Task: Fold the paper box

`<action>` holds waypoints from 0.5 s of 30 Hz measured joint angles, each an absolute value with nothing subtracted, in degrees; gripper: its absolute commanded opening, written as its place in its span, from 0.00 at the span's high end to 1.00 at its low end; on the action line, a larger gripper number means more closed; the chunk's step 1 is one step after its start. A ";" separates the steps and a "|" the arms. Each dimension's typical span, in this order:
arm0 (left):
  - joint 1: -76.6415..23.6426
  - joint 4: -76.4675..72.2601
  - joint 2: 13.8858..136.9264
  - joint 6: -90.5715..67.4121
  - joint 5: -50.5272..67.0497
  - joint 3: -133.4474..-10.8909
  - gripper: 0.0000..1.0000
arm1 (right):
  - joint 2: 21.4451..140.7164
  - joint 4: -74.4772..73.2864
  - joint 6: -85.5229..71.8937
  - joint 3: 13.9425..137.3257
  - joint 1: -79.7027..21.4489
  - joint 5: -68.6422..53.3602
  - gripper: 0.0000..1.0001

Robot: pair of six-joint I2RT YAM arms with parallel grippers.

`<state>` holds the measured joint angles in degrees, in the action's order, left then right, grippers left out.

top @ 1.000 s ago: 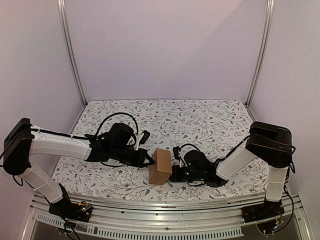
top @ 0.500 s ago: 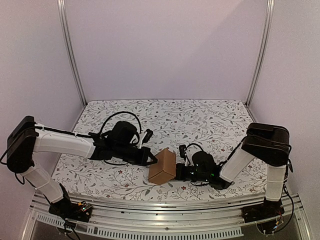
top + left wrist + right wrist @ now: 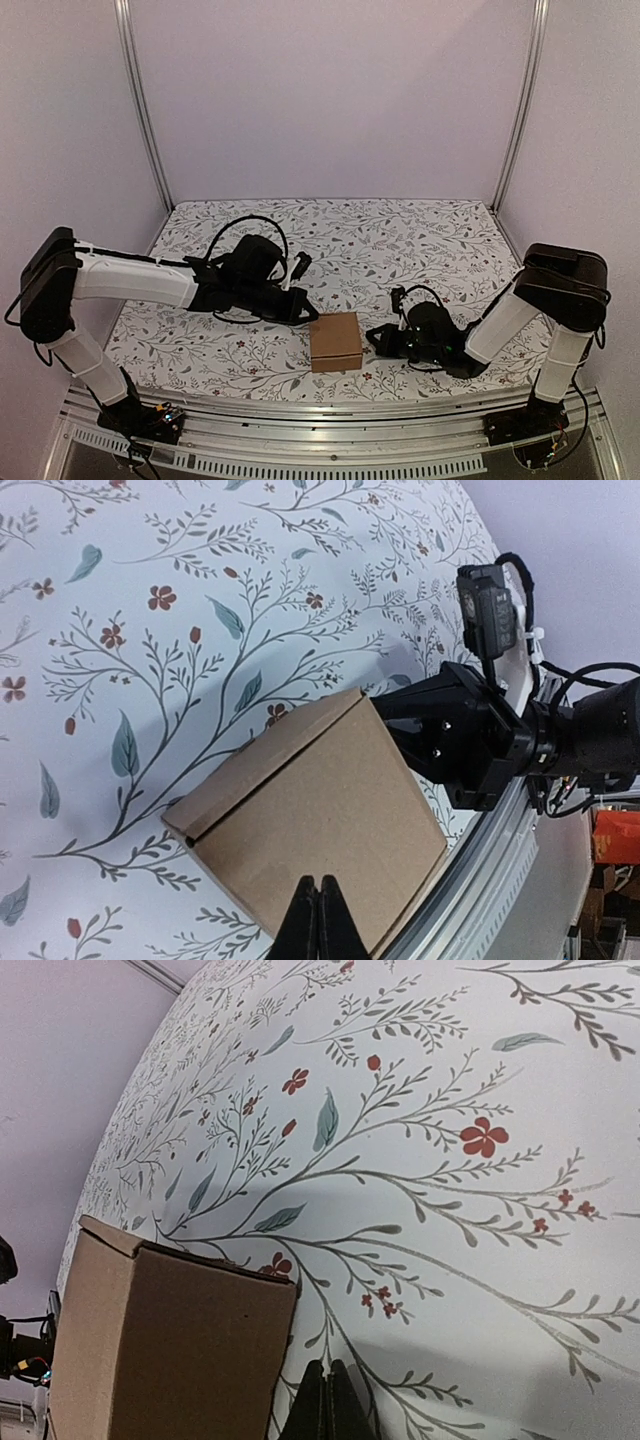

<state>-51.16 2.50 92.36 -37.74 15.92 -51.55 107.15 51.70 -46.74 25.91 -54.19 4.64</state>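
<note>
The paper box (image 3: 336,341) is a closed brown cardboard box lying flat on the floral tabletop near the front edge, also seen in the left wrist view (image 3: 310,840) and the right wrist view (image 3: 160,1345). My left gripper (image 3: 312,316) is shut, its tips just above the box's far left corner; its closed tips (image 3: 318,920) hover over the box's top face. My right gripper (image 3: 372,336) is shut and empty, low on the table a short gap to the box's right (image 3: 328,1405).
The floral tablecloth (image 3: 400,250) covers the work surface. A metal rail (image 3: 330,415) runs along the front edge just in front of the box. Upright frame posts (image 3: 140,100) stand at the back corners with plain walls behind.
The box went from standing tilted between both grippers to lying flat on the table. The right gripper drew back to the right; the left gripper slid right, toward the box's corner.
</note>
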 measured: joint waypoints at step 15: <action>-51.16 11.40 82.52 -34.22 4.54 -51.96 1.00 | 88.55 26.46 -40.07 25.21 -53.93 9.85 0.95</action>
<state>-51.16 11.40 82.52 -34.22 4.54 -51.96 88.55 26.46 -40.07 25.21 -53.93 9.85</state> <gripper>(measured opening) 0.002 0.043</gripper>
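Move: The paper box lies flat and closed between the hands with nothing else near. From the left hand, which hovers over its left edge, the middle of the box is about 4 cm to the right, 1 cm back and roughly 7 cm down. From the right hand, low beside the box, its middle is about 7 cm to the left, 1 cm back and about 1 cm higher. Both hands draw off sideways from the box, fingers staying practically shut. The left goes left, then climbs steeply, ending about 4 cm left, 4 cm up and a little farther out, its fingers swinging a bit forward. The right backs off about 4 cm to the right, rising nearly 3 cm late on, as its fingers tip some 10 degrees more downward. ##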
